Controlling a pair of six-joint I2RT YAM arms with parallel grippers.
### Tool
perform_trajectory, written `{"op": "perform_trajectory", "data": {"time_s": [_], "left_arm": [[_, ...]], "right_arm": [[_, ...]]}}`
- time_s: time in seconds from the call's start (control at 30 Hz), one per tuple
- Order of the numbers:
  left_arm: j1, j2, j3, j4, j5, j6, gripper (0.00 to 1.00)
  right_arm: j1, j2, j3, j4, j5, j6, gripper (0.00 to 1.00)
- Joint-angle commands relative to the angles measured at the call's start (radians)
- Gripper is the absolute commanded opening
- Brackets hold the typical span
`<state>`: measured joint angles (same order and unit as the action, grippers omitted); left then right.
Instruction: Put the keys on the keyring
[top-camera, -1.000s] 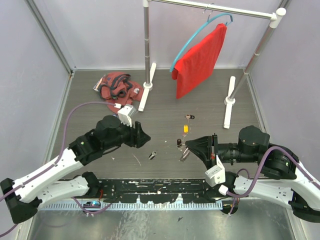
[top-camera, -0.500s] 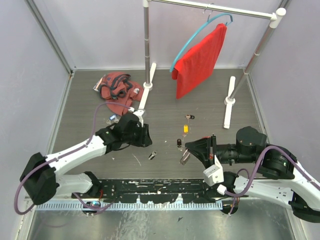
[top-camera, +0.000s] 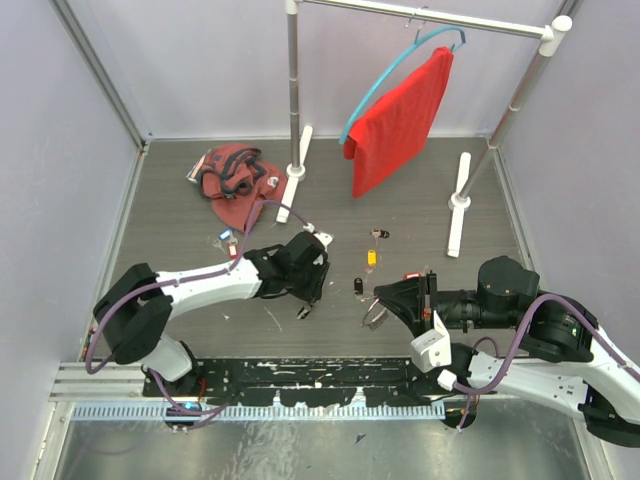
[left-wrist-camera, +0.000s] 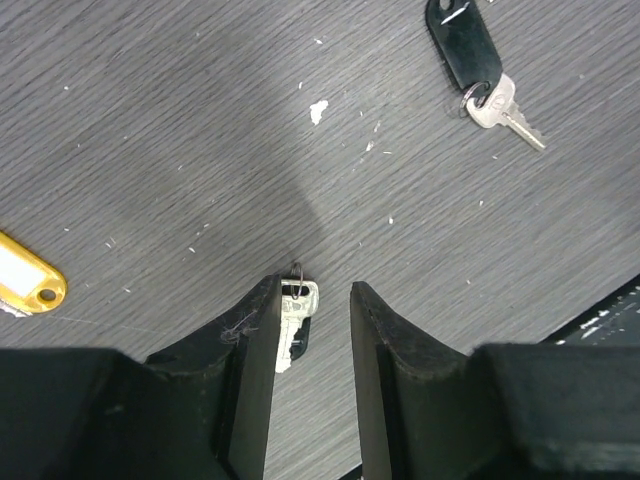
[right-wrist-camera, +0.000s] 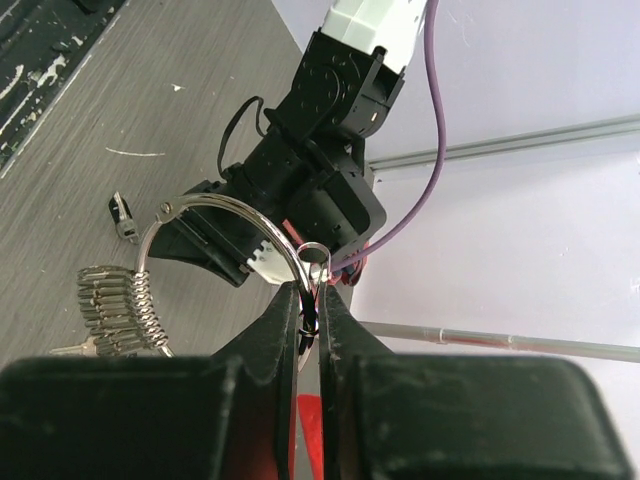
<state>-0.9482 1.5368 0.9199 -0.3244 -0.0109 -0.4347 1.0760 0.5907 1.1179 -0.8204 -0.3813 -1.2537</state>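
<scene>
A small silver key (left-wrist-camera: 296, 318) lies on the table between the fingers of my left gripper (left-wrist-camera: 312, 290), close against the left finger; the jaws stand apart. From above, that gripper (top-camera: 308, 296) hangs over this key (top-camera: 303, 312). A black-tagged key (left-wrist-camera: 465, 48) lies further off, and a yellow tag (left-wrist-camera: 25, 277) lies to the left. My right gripper (right-wrist-camera: 310, 290) is shut on the keyring (right-wrist-camera: 222, 214), a silver wire ring with a coiled part (right-wrist-camera: 115, 305), held well above the table (top-camera: 375, 315). More keys lie nearby: yellow tag (top-camera: 371, 257), black tag (top-camera: 358, 285), red tag (top-camera: 412, 275).
A clothes rack (top-camera: 293, 90) with a red cloth (top-camera: 400, 120) on a blue hanger stands at the back. A red-brown cloth heap (top-camera: 232, 172) lies back left, with a blue-tagged key (top-camera: 226, 236) near it. Another small key (top-camera: 378, 234) lies behind the yellow one.
My left arm has reached right and forward to the loose key at the centre, and its jaws have narrowed round it. The right gripper has kept its hold on the keyring, almost still.
</scene>
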Motion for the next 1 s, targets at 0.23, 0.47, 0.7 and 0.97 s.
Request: {"op": "perform_trajectory", "data": {"time_s": [0.23, 0.47, 0.7, 0.97], "left_arm": [[-0.055, 0.101, 0.091, -0.102, -0.096, 0.057, 0.34], [-0.059, 0.118, 0.094, -0.11, -0.106, 0.063, 0.3], [-0.06, 0.133, 0.093, -0.106, -0.115, 0.069, 0.28], [-0.061, 0.157, 0.109, -0.096, -0.095, 0.073, 0.18]], "right_arm": [[0.001, -0.001, 0.004, 0.047, 0.008, 0.011, 0.01], [0.001, 0.0, 0.006, 0.045, 0.003, 0.01, 0.01], [0.002, 0.006, 0.009, 0.044, -0.004, 0.005, 0.01], [0.0, 0.008, 0.016, 0.038, -0.001, 0.002, 0.01]]}}
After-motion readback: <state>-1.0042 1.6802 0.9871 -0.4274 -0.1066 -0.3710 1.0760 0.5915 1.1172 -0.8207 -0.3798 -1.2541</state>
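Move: The loose key that the left hand goes for lies almost under its fingertips, about 4 cm down, 1 cm back and 1 cm to the left. A black-tagged key is some 5 cm ahead and 12 cm to the right of the hand; a yellow tag is roughly 7 cm ahead and 7 cm to the left, both about 5 cm below. From the right hand, holding the keyring up high, the loose key lies about 10 cm ahead, 13 cm left and 33 cm down. The left hand sinks about 4 cm onto the loose key, most of the way early on and then more slowly, edging a centimetre back and a centimetre left while it tips some 10 degrees so that the fingers point more steeply down. Its half-open fingers close over the key's head and pinch it at the tabletop, while the right hand stays in place and keeps its grip on the keyring. ##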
